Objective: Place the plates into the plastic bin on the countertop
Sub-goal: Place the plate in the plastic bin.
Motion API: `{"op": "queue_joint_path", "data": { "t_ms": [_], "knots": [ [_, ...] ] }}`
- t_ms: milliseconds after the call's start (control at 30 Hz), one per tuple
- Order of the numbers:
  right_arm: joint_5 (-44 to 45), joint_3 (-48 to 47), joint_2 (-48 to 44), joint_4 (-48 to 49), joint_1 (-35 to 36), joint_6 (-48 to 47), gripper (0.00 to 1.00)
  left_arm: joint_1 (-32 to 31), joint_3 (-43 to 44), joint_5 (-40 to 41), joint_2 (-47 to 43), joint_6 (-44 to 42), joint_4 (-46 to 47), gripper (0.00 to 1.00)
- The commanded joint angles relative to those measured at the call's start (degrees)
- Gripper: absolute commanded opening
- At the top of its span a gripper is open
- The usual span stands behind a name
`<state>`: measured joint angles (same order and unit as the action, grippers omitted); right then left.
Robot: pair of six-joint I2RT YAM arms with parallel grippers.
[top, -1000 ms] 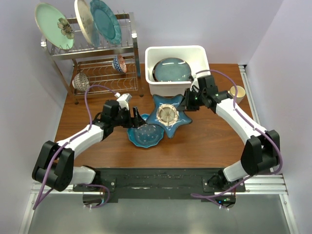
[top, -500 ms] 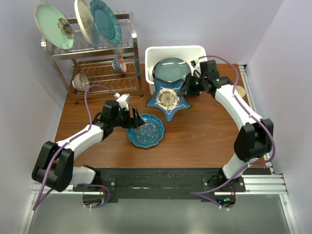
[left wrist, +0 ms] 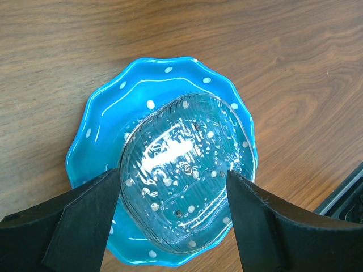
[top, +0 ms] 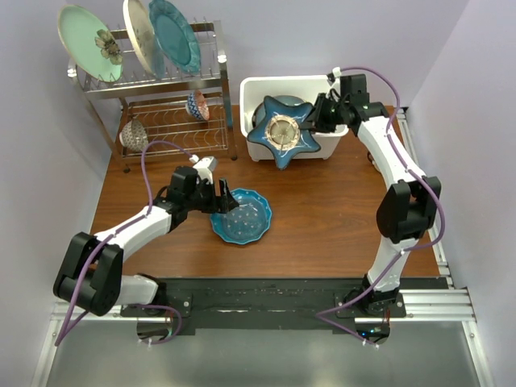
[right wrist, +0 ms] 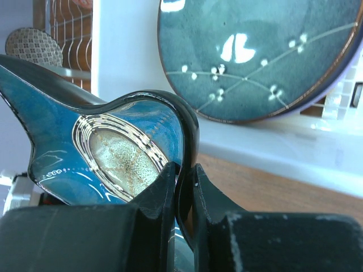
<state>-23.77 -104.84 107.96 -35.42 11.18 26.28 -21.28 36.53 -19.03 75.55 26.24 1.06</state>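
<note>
My right gripper [top: 314,121] [right wrist: 184,170] is shut on the rim of the dark-blue star-shaped plate [top: 280,133] [right wrist: 113,147]. It holds the plate tilted in the air over the front wall of the white plastic bin [top: 266,85]. A dark teal round plate [right wrist: 255,56] leans inside the bin, mostly hidden in the top view. The blue scalloped white-dotted plate [top: 242,216] [left wrist: 113,124] lies flat on the countertop [top: 322,218]; its centre looks glassy. My left gripper [top: 224,197] [left wrist: 173,187] hovers open at its left edge, one finger on each side of the centre.
A chrome wire rack [top: 205,81] stands at the back left. It holds a mint flower plate [top: 89,42], a cream dark-rimmed plate [top: 139,36] and a teal plate [top: 173,34], with small patterned bowls [top: 197,105] on its lower shelf. Walls close in on both sides.
My right arm has carried the star-shaped plate through the air back to the bin's front wall. The left arm and the blue scalloped plate have not moved.
</note>
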Motion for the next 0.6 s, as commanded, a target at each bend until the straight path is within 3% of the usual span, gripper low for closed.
{"op": "queue_joint_path", "data": {
  "t_ms": [0, 567],
  "knots": [
    [-4.71, -8.70, 0.39, 3.43, 0.07, 4.48, 0.00, 0.36, 1.08, 0.57, 0.30, -1.63, 0.87, 0.80],
    [-5.76, -20.15, 11.66, 11.15, -1.95, 13.79, 0.00, 0.36, 1.00, 0.39, 0.74, -1.72, 0.79, 0.80]
  ]
}}
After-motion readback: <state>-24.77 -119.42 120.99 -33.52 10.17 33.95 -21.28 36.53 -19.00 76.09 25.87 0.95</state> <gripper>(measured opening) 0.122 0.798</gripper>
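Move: The right hand, pinching the star-shaped plate by its right-hand point, hangs just above the front part of the plastic bin. The bin's middle is about 9 cm ahead, 6 cm left and 13 cm below; the green plate on the stack inside lies some 8 cm ahead, 9 cm left and 15 cm down. The blue plate is roughly 30 cm back, 26 cm left and 20 cm below. From the left hand the bin's middle lies about 34 cm ahead and 24 cm right. Still pinching the star-shaped plate by its edge, the shut right fingers carry it forward about 6 cm, from over the bin's front rim in over the stack. The hand stays nearly level, and towards the end the wrist tips its left side up a little, some 5 degrees. ##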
